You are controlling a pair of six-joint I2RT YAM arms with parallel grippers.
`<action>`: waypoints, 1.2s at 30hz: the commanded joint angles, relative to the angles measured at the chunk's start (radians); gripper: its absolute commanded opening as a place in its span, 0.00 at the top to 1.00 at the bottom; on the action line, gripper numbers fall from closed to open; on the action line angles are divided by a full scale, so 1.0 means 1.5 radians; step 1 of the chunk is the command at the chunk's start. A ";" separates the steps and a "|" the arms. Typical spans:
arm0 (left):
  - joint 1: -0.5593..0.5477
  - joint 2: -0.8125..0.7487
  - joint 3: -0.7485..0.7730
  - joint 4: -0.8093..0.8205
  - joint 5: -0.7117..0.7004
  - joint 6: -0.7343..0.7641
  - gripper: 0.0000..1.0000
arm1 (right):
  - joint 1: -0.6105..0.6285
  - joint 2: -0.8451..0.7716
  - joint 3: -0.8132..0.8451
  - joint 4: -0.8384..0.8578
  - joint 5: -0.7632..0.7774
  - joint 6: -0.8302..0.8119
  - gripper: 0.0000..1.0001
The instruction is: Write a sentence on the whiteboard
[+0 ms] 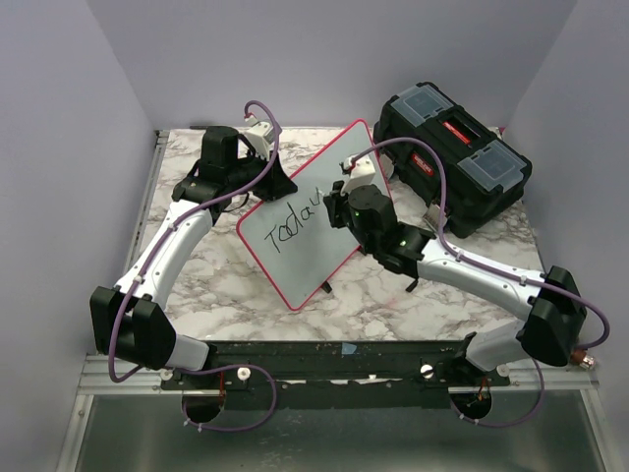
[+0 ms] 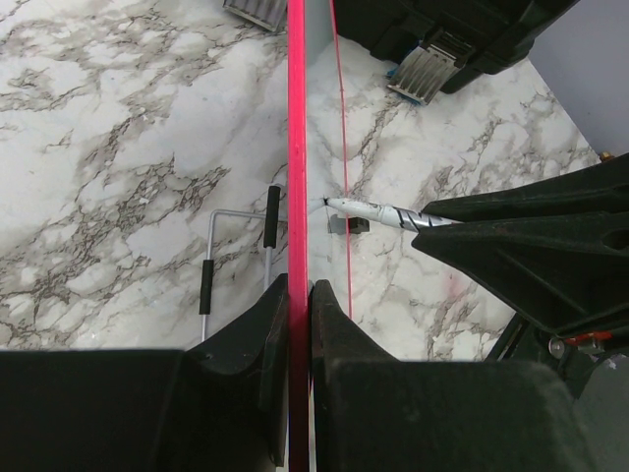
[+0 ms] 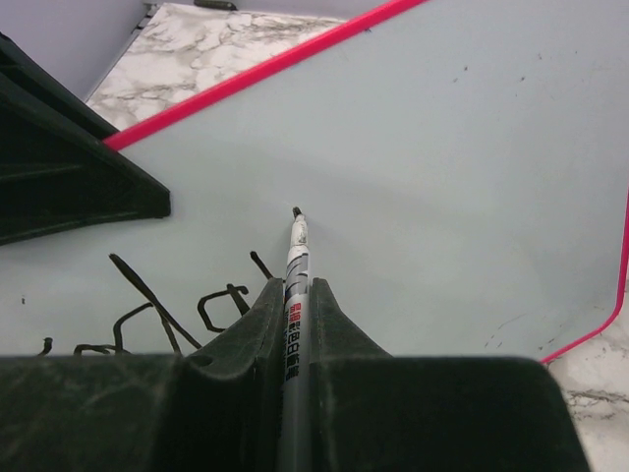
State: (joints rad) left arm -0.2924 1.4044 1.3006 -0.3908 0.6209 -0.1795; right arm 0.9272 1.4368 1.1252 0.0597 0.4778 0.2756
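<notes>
The whiteboard [image 1: 300, 264], white with a red-pink rim, stands tilted over the marble table. My left gripper [image 1: 272, 187] is shut on its upper left edge. In the left wrist view that rim [image 2: 297, 147] runs edge-on between the closed fingers of my left gripper [image 2: 299, 290]. My right gripper [image 1: 332, 208] is shut on a silver marker [image 3: 296, 258], and the marker's tip rests at or just off the board face. The sentence [image 1: 292, 224] reads roughly "Toda" plus a partial letter. Its last strokes [image 3: 221, 300] lie left of my right gripper [image 3: 295, 287]. The marker [image 2: 378, 211] also shows side-on.
A black toolbox [image 1: 454, 162] with red labels sits at the back right, close behind my right arm. A wire stand with black grips [image 2: 236, 256] lies on the marble table [image 1: 393, 295] behind the board. Grey walls enclose three sides.
</notes>
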 commanded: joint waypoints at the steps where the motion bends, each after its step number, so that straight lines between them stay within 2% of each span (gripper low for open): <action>1: -0.018 -0.007 -0.009 -0.006 0.000 0.056 1.00 | -0.003 -0.010 -0.032 -0.005 -0.013 0.019 0.99; 22: -0.019 -0.009 -0.011 -0.006 -0.001 0.056 1.00 | -0.003 -0.032 -0.113 -0.010 -0.034 0.059 0.99; 36: -0.019 -0.006 -0.011 -0.007 -0.006 0.059 1.00 | -0.002 -0.037 -0.123 -0.006 -0.092 0.089 0.99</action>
State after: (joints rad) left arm -0.2924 1.4044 1.3006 -0.3923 0.6128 -0.1768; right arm 0.9222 1.3796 0.9581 0.0574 0.4332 0.3702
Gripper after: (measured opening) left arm 0.107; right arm 0.118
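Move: The unfinished y on the whiteboard is some 3 cm ahead of the right hand, about 2 cm to its left and 3 cm below; the pen already touches the top of its right arm. The letter a is about 1 cm ahead, 5 cm left and 5 cm down, and the board's red upper edge about 8 cm ahead, 1 cm left and 5 cm up. From the left hand the y lies roughly 1 cm ahead, 6 cm right and 4 cm below. The y gets its long tail: the right hand, pen still gripped and its tip on the board at both ends of the stroke, travels down about 5 cm while drawing back and to the right some 2 cm each, away from the red upper edge. The fingers tip down about 5 degrees, and the descent eases to a halt at the end. The left hand keeps its pinch on the board's edge, holding still. ##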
